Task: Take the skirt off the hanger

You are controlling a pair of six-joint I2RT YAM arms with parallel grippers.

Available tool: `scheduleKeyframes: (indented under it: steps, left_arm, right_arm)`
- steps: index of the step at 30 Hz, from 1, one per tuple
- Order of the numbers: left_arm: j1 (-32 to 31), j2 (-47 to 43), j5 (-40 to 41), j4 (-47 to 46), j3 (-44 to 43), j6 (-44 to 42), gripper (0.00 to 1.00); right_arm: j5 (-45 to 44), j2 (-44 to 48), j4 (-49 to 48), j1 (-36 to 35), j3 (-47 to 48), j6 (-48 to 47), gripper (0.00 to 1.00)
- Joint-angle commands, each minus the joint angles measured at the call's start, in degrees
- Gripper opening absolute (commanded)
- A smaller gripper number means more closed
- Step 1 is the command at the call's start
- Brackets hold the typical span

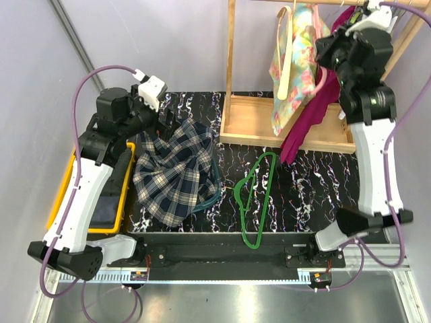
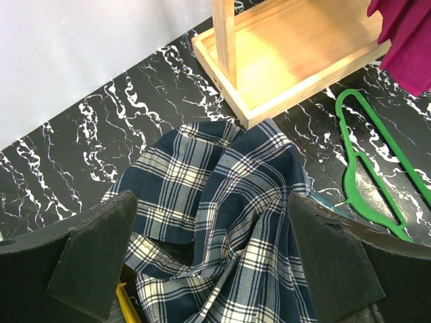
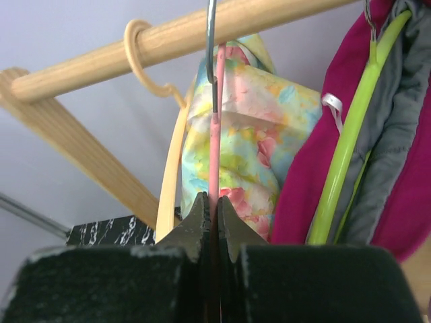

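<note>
The navy plaid skirt (image 1: 175, 171) lies crumpled on the black marbled table, left of centre, and it also fills the lower left wrist view (image 2: 229, 222). The green hanger (image 1: 259, 195) lies bare and flat on the table to the skirt's right, apart from it (image 2: 367, 161). My left gripper (image 1: 165, 122) hovers over the skirt's far edge, open wide with nothing between its fingers (image 2: 212, 202). My right gripper (image 1: 335, 32) is up at the clothes rail, shut on the thin stem of a pink hanger (image 3: 215, 155), its fingertips (image 3: 215, 202) pinched together.
A wooden rack base (image 1: 249, 121) stands at the back centre (image 2: 303, 54). From its rail (image 3: 135, 47) hang a floral garment (image 1: 296, 67) and a magenta garment (image 1: 310, 114) on a lime hanger (image 3: 347, 148). A yellow bin (image 1: 64, 195) sits at the table's left edge.
</note>
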State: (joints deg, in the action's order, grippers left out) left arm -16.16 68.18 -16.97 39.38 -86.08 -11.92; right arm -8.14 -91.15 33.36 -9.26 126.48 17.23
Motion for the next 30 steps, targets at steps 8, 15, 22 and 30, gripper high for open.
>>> scheduleKeyframes:
  steps: [8,15,22,30]
  left_arm:
    - [0.26,-2.09,-9.38,0.52,-6.9,3.74,0.99]
    - [0.26,-1.3,-23.96,0.53,-12.17,14.62,0.99]
    - [0.26,0.28,-31.19,-0.97,-13.68,18.61,0.99]
    - [6.14,-0.6,-51.27,-20.54,-4.02,34.66,0.99]
  right_arm:
    - [13.22,29.79,-6.22,-0.06,-30.39,4.9,0.0]
    - [28.07,39.02,3.1,-2.87,-37.96,4.22,0.0]
    - [49.0,42.38,5.57,-4.02,-31.39,7.46,0.0]
    - [53.67,40.36,3.91,-4.02,-20.84,12.56,0.0]
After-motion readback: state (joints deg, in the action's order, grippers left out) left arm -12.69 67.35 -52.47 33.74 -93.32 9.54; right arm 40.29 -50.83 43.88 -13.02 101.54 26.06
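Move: The right fingers already pinch the pink hanger; its floral skirt hangs about 6 cm left, 3 cm ahead and 10 cm lower. They take it towards the open left hand, some 46 cm left, 12 cm back and 17 cm below. The wooden hanger is 10 cm to the right hand's left, 2 cm ahead. From the left hand the floral skirt lies 40 cm right, 15 cm ahead, slightly higher; the plaid skirt lies almost straight below, about 30 cm. Still pinching the pink hanger, right hand draws back some 30 cm, turning counter-clockwise towards left hand, which rises. ##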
